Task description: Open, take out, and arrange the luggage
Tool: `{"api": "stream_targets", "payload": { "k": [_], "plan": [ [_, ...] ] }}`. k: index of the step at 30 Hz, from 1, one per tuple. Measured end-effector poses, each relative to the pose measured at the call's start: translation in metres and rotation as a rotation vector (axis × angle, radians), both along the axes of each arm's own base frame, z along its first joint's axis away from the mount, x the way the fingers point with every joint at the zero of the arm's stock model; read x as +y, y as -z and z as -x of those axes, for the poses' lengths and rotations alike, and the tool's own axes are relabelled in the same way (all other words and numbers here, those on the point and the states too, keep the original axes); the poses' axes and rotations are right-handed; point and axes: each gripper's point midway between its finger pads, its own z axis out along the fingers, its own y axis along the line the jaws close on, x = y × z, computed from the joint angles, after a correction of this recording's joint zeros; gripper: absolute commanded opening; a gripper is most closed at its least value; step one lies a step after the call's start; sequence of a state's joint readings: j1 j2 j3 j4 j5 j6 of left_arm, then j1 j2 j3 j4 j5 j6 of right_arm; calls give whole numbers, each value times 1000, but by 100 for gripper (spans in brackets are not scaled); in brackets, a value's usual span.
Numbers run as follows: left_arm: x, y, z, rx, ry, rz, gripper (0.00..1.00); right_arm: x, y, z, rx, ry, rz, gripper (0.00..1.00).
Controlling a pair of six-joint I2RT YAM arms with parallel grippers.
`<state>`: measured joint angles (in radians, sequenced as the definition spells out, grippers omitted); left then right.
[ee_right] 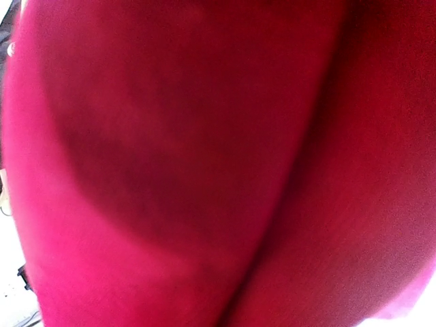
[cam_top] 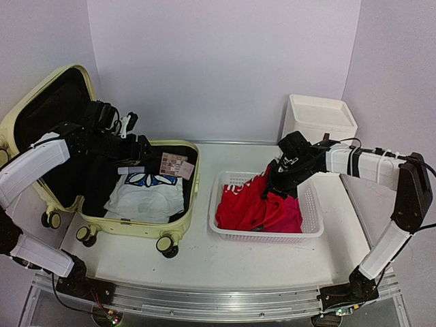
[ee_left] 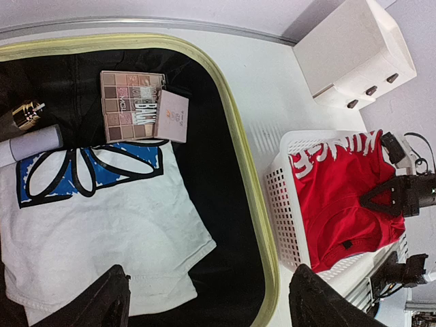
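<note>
The pale yellow-green luggage (cam_top: 178, 228) lies open on the left, its lid standing against the wall. In its black lining lie a white T-shirt with a blue print (ee_left: 102, 225), an eyeshadow palette (ee_left: 129, 105) and a pale bottle (ee_left: 30, 143). My left gripper (ee_left: 208, 293) hovers open above the T-shirt's edge and the case rim (ee_left: 238, 136), holding nothing. My right gripper (cam_top: 276, 185) is shut on the red shirt (cam_top: 255, 208), which is bunched in the white mesh basket (cam_top: 266, 236). Red cloth (ee_right: 204, 163) fills the right wrist view and hides the fingers.
A white three-drawer box (cam_top: 320, 119) stands at the back right, behind the basket. The basket (ee_left: 283, 197) sits close beside the case's right rim. A small gold-capped item (ee_left: 26, 114) lies near the bottle. White walls close in the back and sides.
</note>
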<state>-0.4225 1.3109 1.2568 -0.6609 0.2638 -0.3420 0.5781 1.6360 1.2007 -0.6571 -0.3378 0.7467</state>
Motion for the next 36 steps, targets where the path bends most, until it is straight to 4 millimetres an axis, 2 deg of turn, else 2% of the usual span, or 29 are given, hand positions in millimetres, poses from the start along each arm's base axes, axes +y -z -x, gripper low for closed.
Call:
{"api": "stream_targets", "payload": {
  "k": [4,14,21,22,27,28,29,31,36],
  "plan": [
    [0,-1,1,-1,3,3,81,-8,6,-2,3,-10,4,0],
    [0,-3,2,-5,5,6,81,-33,51,-2,46,-58,117,0],
    [0,-3,2,-6,5,7,81,-45,56,-1,32,-89,198,1],
    [0,-3,2,-6,5,7,81,-47,56,-1,31,-94,209,5],
    [-1,-3,2,-6,6,8,81,-65,53,-2,27,-117,324,53],
    [-1,-3,2,-5,7,9,81,-74,50,-2,29,-122,379,62],
    [-1,-3,2,-4,10,11,82,-84,44,-3,31,-124,442,67],
    [-1,-4,3,-4,10,12,82,-102,30,-3,21,-131,546,73],
    [-1,-6,4,-11,11,15,82,-126,-12,18,-29,-142,600,73]
  ]
}}
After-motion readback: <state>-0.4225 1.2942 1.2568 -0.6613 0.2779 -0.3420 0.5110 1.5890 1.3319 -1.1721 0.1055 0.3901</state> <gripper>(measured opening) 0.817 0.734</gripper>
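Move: The red shirt hangs shut in my right fingers over the white basket, whose middle lies about 9 cm below and 2 cm back, with no real sideways offset. The magenta shirt is already folded in there, some 10 cm below me, 2 cm back and 1 cm right. The drawer box stands about 18 cm ahead and 14 cm to the right. From my left hand, the basket's middle is roughly 33 cm right, 6 cm back and 23 cm below. With my right hand I lower the gripped red shirt about 5 cm into the basket while dragging it rightward over the magenta one, to spread it. Then I open my fingers wide and let go, sweeping farther right and up towards the basket's right rim as the wrist rolls some 35 degrees until my fingers point straight down. ##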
